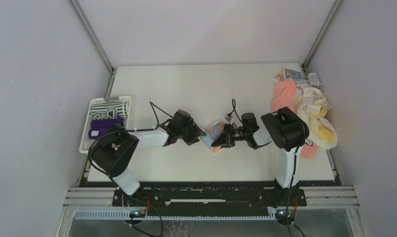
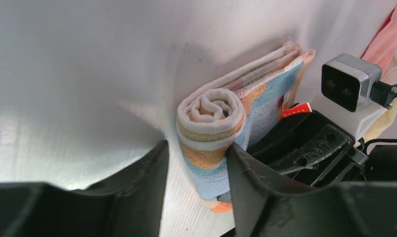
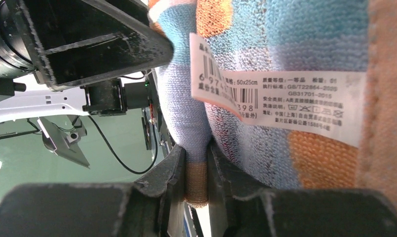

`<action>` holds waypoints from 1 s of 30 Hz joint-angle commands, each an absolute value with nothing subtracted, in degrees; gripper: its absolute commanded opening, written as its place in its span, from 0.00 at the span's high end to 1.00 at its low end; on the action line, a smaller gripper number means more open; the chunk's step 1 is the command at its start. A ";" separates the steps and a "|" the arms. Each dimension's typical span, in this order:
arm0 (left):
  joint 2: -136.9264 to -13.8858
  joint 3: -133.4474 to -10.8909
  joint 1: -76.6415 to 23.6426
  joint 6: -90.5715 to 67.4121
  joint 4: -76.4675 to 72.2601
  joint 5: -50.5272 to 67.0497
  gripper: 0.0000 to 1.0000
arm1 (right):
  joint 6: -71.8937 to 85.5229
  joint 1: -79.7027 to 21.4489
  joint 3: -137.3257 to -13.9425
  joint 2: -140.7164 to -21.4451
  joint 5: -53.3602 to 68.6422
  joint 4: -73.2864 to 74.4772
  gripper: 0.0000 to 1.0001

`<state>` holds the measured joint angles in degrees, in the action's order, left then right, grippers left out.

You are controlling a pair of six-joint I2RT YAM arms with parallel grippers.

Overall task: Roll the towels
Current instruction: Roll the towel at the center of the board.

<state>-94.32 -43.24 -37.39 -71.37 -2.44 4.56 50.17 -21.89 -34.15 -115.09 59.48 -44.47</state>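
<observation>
A light-blue towel with orange patches lies partly rolled between my two grippers at the table's middle. In the left wrist view its spiral roll end faces the camera, and the flat tail runs away behind it. My left gripper straddles the roll, open: the right finger touches the cloth and the left finger stands a little apart. My right gripper is shut on a fold of the same towel, beside its white care label.
A white slotted basket at the left edge holds a black-and-white striped roll and a purple roll. At the far right lies a heap of loose towels: salmon-pink, cream-yellow and blue-printed.
</observation>
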 commanded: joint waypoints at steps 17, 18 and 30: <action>-96.21 -44.32 -40.25 -67.40 0.67 0.97 0.67 | 25.68 -21.89 -42.82 -89.94 39.57 1.86 0.53; -95.91 -44.37 -40.25 -67.27 1.05 0.70 0.67 | 24.80 -21.92 -43.41 -90.29 38.58 3.07 0.53; -89.24 -41.65 -40.08 -63.75 8.38 -5.61 0.67 | 19.19 -26.22 -61.08 -110.95 33.83 7.69 0.57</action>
<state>-92.20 -43.66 -39.99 -67.11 2.55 -1.39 24.25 -23.92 -54.06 -105.36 38.74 4.71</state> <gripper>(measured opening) 0.330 0.428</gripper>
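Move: The middle of the towel's rolled part lies about 3 cm back and 3 cm right of the left hand, roughly 2 cm lower; its far end sits just by the open fingers. From the right hand, already pinching the roll's near part, that middle is some 1 cm ahead and 3 cm left. The towel's flat tail lies about 5 cm straight ahead of the right hand. Left pinches the roll's far end; right lets go, hops 6 cm high, 5 cm forward to the flat tail. ##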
